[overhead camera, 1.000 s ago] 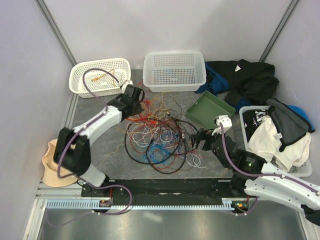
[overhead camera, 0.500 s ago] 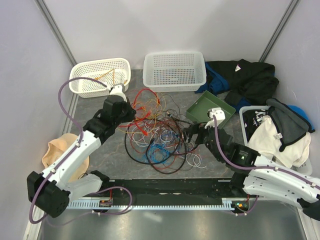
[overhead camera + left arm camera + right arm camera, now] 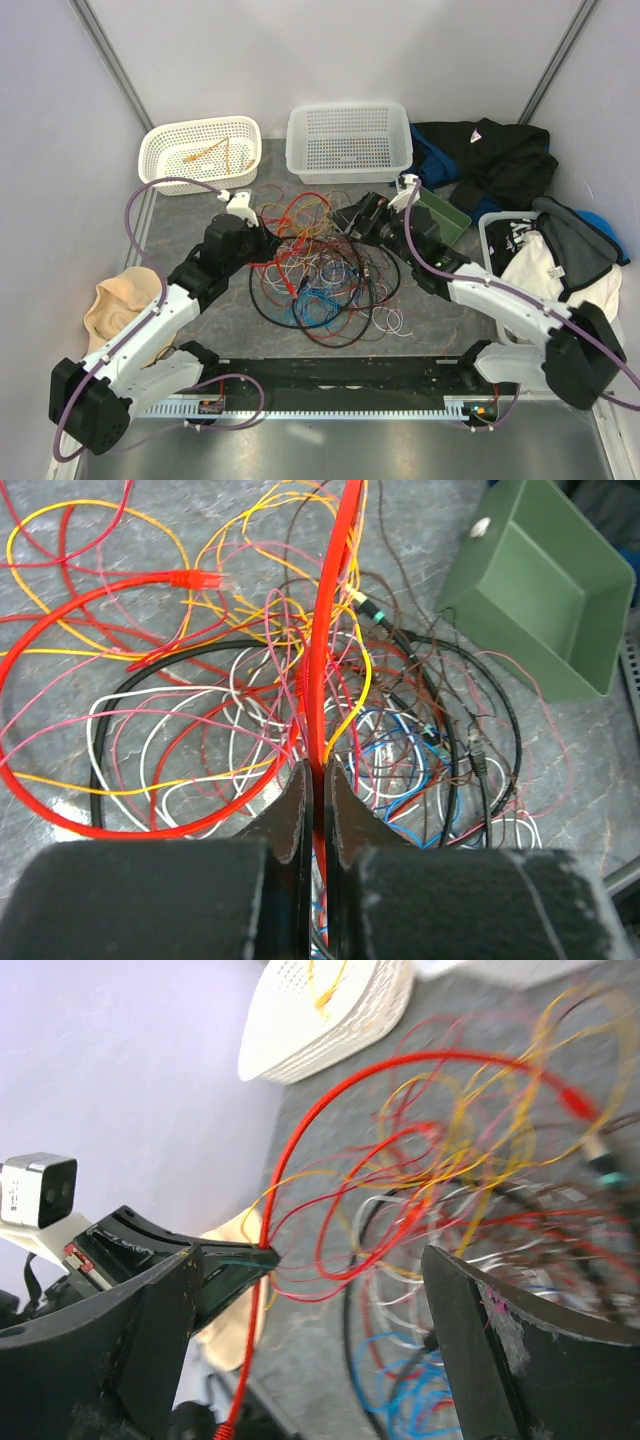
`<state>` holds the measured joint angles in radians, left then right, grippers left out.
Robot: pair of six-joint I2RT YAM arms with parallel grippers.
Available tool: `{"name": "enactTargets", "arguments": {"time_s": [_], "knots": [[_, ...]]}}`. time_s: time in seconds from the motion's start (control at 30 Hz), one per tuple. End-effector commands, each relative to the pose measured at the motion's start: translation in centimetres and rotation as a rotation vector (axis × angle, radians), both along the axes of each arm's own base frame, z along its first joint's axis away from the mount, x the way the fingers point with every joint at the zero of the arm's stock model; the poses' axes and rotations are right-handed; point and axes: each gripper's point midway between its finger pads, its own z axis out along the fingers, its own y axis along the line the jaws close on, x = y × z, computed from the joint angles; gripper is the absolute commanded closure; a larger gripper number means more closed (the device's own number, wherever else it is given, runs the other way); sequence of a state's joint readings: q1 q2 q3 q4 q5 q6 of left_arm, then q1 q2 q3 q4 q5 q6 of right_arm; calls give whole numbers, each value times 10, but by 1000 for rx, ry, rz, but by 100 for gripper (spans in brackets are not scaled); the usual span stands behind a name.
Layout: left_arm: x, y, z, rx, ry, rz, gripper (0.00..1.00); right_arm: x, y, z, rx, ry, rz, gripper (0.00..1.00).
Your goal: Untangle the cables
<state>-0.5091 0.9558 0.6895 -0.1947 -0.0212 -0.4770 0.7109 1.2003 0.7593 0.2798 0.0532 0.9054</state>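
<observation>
The cables (image 3: 322,282) lie in a tangled heap at mid-table: red, orange, yellow, blue, white and a thicker black one. My left gripper (image 3: 266,243) is at the heap's left edge, shut on a thick red cable (image 3: 335,600) that runs in a loose arc away from the fingertips (image 3: 296,790). The cable's orange-red plug (image 3: 195,579) is over the heap's far side. My right gripper (image 3: 347,217) hovers over the heap's far side with its jaws wide apart and nothing between them (image 3: 320,1310). In the right wrist view the left gripper (image 3: 240,1260) holds the red cable (image 3: 300,1140).
A green tray (image 3: 447,215) sits to the right of the heap, also in the left wrist view (image 3: 545,590). Two white baskets (image 3: 200,152) (image 3: 348,140) stand at the back. Dark clothes (image 3: 500,155) and a full laundry bin (image 3: 555,275) are on the right, a beige cloth (image 3: 105,312) on the left.
My right gripper has swung from the heap's near right side to its far side. My left gripper has risen a little at the heap's left edge, holding the red cable.
</observation>
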Motion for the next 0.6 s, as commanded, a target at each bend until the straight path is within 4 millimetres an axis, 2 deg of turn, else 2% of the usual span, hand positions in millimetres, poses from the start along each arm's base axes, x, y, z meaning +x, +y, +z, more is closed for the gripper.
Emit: {"name": "enactTargets", "arguments": {"time_s": [0.0,0.13,0.2,0.23,0.27,0.33,0.37,0.4,0.47,0.5,0.53,0.57], "knots": [[2,-12,24,-45,-86,-45,98,-11,44,24,277,29,202,2],[-1,-15,24,-53,-82,-52,98,-4,64,26,394,67,257,2],[1,-11,25,-45,-90,-30,98,4,73,22,417,67,266,2],[1,-11,25,-45,-92,-30,98,8,76,26,429,60,266,2],[0,-11,25,-46,-93,-32,98,14,81,18,427,76,260,2],[-1,-10,27,-47,-101,-26,98,23,88,21,431,65,263,2],[-1,-10,26,-44,-101,-27,98,29,93,12,424,79,258,3],[-2,-10,27,-45,-104,-29,98,33,96,18,431,60,257,4],[-3,-10,27,-42,-104,-30,98,43,100,10,412,60,244,5],[-4,-9,27,-41,-104,-29,98,47,105,18,418,44,250,5],[-4,-9,25,-38,-99,-29,98,51,108,16,409,46,251,6],[-5,-9,24,-38,-99,-29,98,55,113,4,389,69,253,7]]}}
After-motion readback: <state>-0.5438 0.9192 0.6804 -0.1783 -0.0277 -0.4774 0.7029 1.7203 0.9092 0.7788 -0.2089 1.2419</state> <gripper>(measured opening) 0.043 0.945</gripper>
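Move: The red cable loop rising beyond the left gripper's grip is some 13 cm to the right hand's left, about 2 cm farther out and roughly 2 cm below it. From the left hand, that stretch is about 6 cm ahead, 3 cm right and 3 cm up. From the right hand, the tangle's middle is 9 cm back, 6 cm left and 14 cm down; the blue cable is 20 cm back, 8 cm left and as low. The far basket is some 21 cm straight ahead and 10 cm down. Sweep the open right gripper about 10 cm left towards the raised red cable beside the left gripper's tips, sinking first, then easing forward and slightly up as you near it. Roll its left side up about 20 degrees and swing it a little counter-clockwise. Keep the fingers wide, and keep the red cable pinched in the nearly still left gripper. ##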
